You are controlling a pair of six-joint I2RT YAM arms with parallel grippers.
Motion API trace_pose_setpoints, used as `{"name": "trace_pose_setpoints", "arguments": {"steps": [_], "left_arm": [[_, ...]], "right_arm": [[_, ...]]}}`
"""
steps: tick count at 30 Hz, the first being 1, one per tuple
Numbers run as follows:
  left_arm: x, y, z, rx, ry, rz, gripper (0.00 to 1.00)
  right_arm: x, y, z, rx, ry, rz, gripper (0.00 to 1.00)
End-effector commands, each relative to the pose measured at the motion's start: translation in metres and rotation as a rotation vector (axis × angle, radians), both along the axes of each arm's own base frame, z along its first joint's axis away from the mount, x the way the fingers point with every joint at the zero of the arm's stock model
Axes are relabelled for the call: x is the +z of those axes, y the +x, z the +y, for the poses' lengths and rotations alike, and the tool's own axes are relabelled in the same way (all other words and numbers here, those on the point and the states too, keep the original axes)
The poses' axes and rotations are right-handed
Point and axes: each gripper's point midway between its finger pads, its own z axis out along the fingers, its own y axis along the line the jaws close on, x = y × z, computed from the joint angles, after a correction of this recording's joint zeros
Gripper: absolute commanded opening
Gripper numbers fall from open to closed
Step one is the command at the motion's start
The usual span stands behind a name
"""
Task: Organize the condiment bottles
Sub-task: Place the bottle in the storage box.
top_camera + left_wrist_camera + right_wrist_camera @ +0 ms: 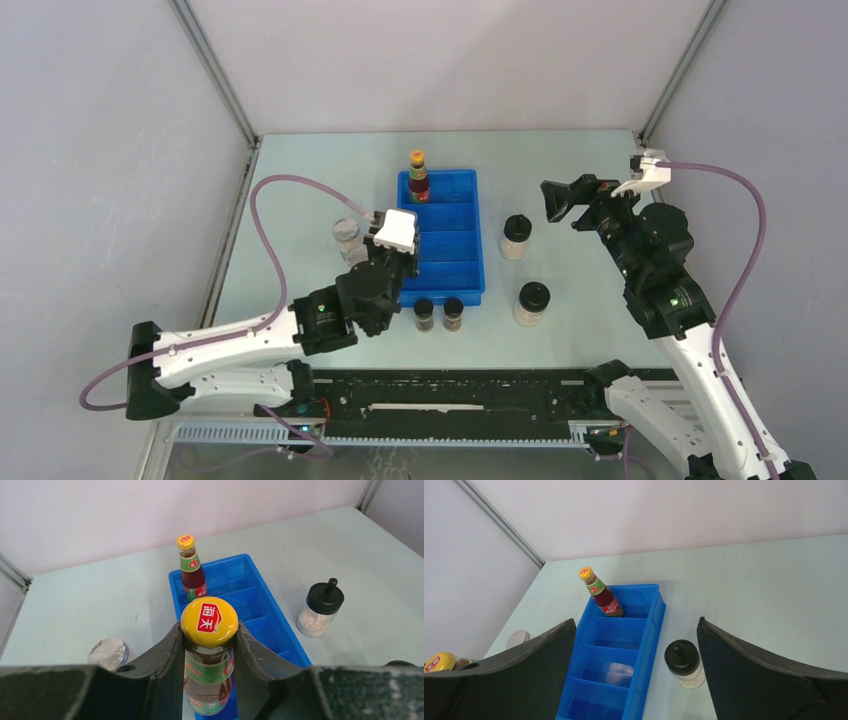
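My left gripper (209, 647) is shut on the neck of a red sauce bottle (209, 625) with a yellow cap, held upright over the near left part of the blue tray (262, 607). A second red sauce bottle (418, 178) stands in the tray's far compartment. One grey-lidded jar (347, 232) sits left of the tray, close to my left gripper (398, 245). Two pale black-lidded jars (515, 237) (531, 303) stand right of the tray. Two tiny dark jars (424, 314) (453, 313) stand at its near end. My right gripper (565, 200) is open, raised to the right with nothing between its fingers.
The blue tray (462, 262) has several compartments, and all but the far one look bare. In the right wrist view the tray (651, 630) and one pale jar (683, 662) lie below the open gripper (636, 630). Walls and frame posts enclose the table.
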Motion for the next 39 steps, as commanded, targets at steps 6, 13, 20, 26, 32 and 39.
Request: {"name": "trace_pose_setpoints", "arguments": {"steps": [6,13,20,26,32,39], "left_arm": [[0.066,0.027,-0.015,-0.063,-0.177,-0.076,0.0],[0.067,0.049,-0.031,-0.099,-0.167,-0.073,0.0],[0.073,0.072,-0.046,-0.133,-0.197,-0.076,0.0],[0.081,0.094,-0.056,-0.154,-0.213,-0.087,0.0],[0.088,0.116,-0.066,-0.178,-0.243,-0.095,0.0],[0.092,0.136,-0.078,-0.209,-0.279,-0.104,0.0]], "right_arm": [[0.008,0.014,-0.007,-0.026,0.013,-0.036,1.0],[0.005,0.028,-0.01,-0.042,0.022,-0.028,1.0],[0.003,0.043,-0.014,-0.058,0.027,-0.016,1.0],[0.001,0.056,-0.016,-0.073,0.03,-0.009,1.0],[-0.002,0.07,-0.015,-0.079,0.028,0.0,1.0],[-0.003,0.08,-0.015,-0.086,0.033,-0.001,1.0]]}}
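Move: The bottle held in my left hand is headed for the free right part of the storage box's far compartment, about 26 cm ahead of that hand, 10 cm to its right and 29 cm below. The bottle already standing there is roughly 27 cm ahead and 3 cm right of the hand. A silver-capped jar stands some 9 cm ahead and 14 cm left; the farther black-lidded jar about 11 cm ahead, 27 cm right. From my right hand the free spot is about 21 cm ahead, 24 cm left and 35 cm below. I carry the yellow-capped bottle forward over the blue box with my left hand, about 13 cm and nearly level, veering some 7 cm right towards the free far spot while the hand turns about 10 degrees clockwise. The fingers keep their hold on the bottle. My empty right hand, still wide open, reaches about 8 cm forward and sinks around 4 cm. ##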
